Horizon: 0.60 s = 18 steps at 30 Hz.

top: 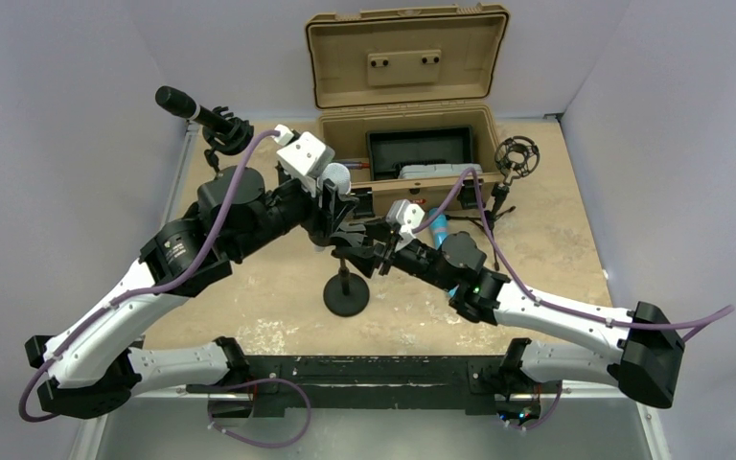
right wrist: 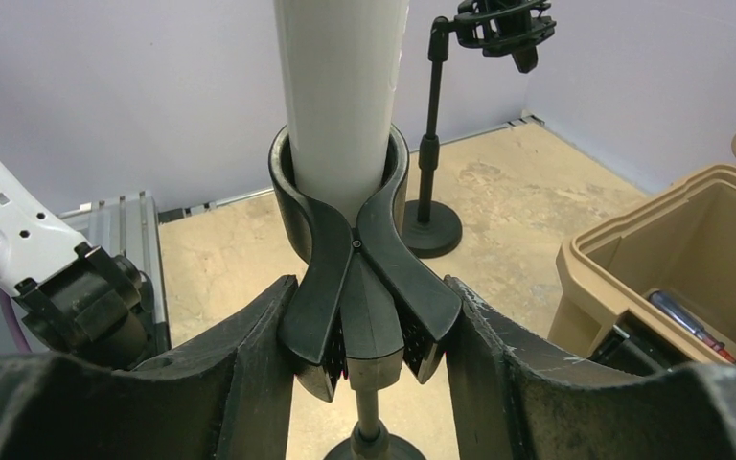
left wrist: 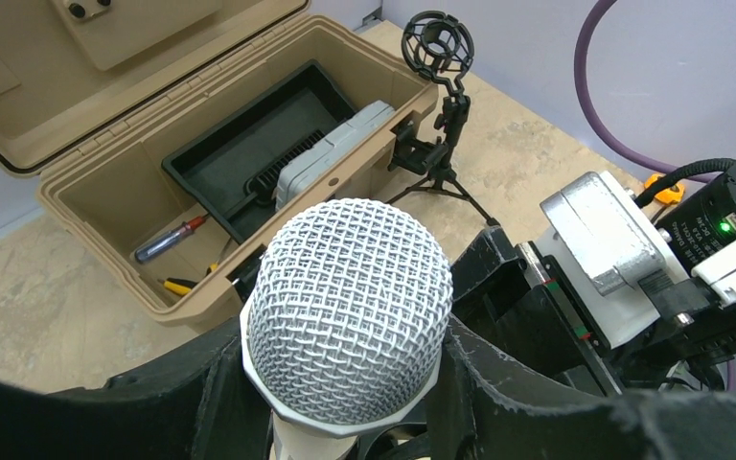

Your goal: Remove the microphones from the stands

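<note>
The white microphone with a silver mesh head (left wrist: 350, 297) stands upright in the black spring clip (right wrist: 350, 249) of a short stand with a round black base (top: 346, 299). My left gripper (left wrist: 340, 422) is shut on the microphone just under its head, one finger (left wrist: 498, 383) on each side. It also shows in the top view (top: 331, 206). My right gripper (right wrist: 369, 335) is shut on the clip's two lower handles, with the white microphone body (right wrist: 340, 86) rising out of the clip's ring above. The right gripper sits over the stand's post in the top view (top: 359, 240).
An open tan case (top: 407, 96) with a black tray and tools stands at the back. A black microphone on a taller stand (top: 192, 107) is at the back left. A shock mount on a small tripod (top: 516, 158) stands right of the case. A blue item (top: 438, 227) lies by the right arm.
</note>
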Tool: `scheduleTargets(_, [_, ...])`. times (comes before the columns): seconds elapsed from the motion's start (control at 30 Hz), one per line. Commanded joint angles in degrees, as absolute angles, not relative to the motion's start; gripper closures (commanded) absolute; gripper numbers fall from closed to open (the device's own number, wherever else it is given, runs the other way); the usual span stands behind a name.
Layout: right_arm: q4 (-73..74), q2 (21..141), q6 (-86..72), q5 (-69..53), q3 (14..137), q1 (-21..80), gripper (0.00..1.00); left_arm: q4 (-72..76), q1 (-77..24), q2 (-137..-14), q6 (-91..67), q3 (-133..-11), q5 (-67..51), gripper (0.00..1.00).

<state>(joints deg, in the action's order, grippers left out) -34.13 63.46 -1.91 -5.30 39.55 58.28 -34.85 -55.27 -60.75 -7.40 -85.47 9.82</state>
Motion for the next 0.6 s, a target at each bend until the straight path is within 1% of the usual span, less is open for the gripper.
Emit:
scheduleTargets(0.0, [-33.4, 65.2, -0.3, -3.2, 42.7, 58.0, 1.0, -31.5, -55.6, -60.1, -6.2, -88.4, 8.6, 1.0])
scheduleTargets(0.2, [-32.5, 66.5, 1.5, -3.6, 44.5, 58.0, 1.0, -30.4, -55.7, -64.9, -4.8, -98.0, 3.5, 1.0])
scheduleTargets(0.4, [-31.9, 67.9, 1.1, -2.1, 44.8, 58.0, 1.0, -33.1, -55.6, -67.2, -2.5, -108.0, 2.8, 1.0])
scheduleTargets(0.57, [-32.2, 66.7, 0.5, -1.4, 45.3, 58.0, 1.0, -35.0, -55.7, -66.6, -4.7, -106.6, 2.6, 1.0])
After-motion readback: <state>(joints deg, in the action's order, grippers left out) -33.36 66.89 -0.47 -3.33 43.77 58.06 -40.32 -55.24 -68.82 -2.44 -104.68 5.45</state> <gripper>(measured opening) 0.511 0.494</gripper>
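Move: The left hand already grips the white microphone just below its head; the stand's clip that it comes out of is about 10 cm below and 2 cm back. The right hand already pinches that clip, whose ring is some 2 cm to its left, 1 cm ahead and 2 cm up. From the left hand, the open case is roughly 25 cm ahead, 10 cm right and 33 cm down, the blue microphone about 8 cm ahead, 19 cm right and 39 cm down. Left hand draws the gripped microphone up about 7 cm through the clip, which the right hand keeps pinching. ##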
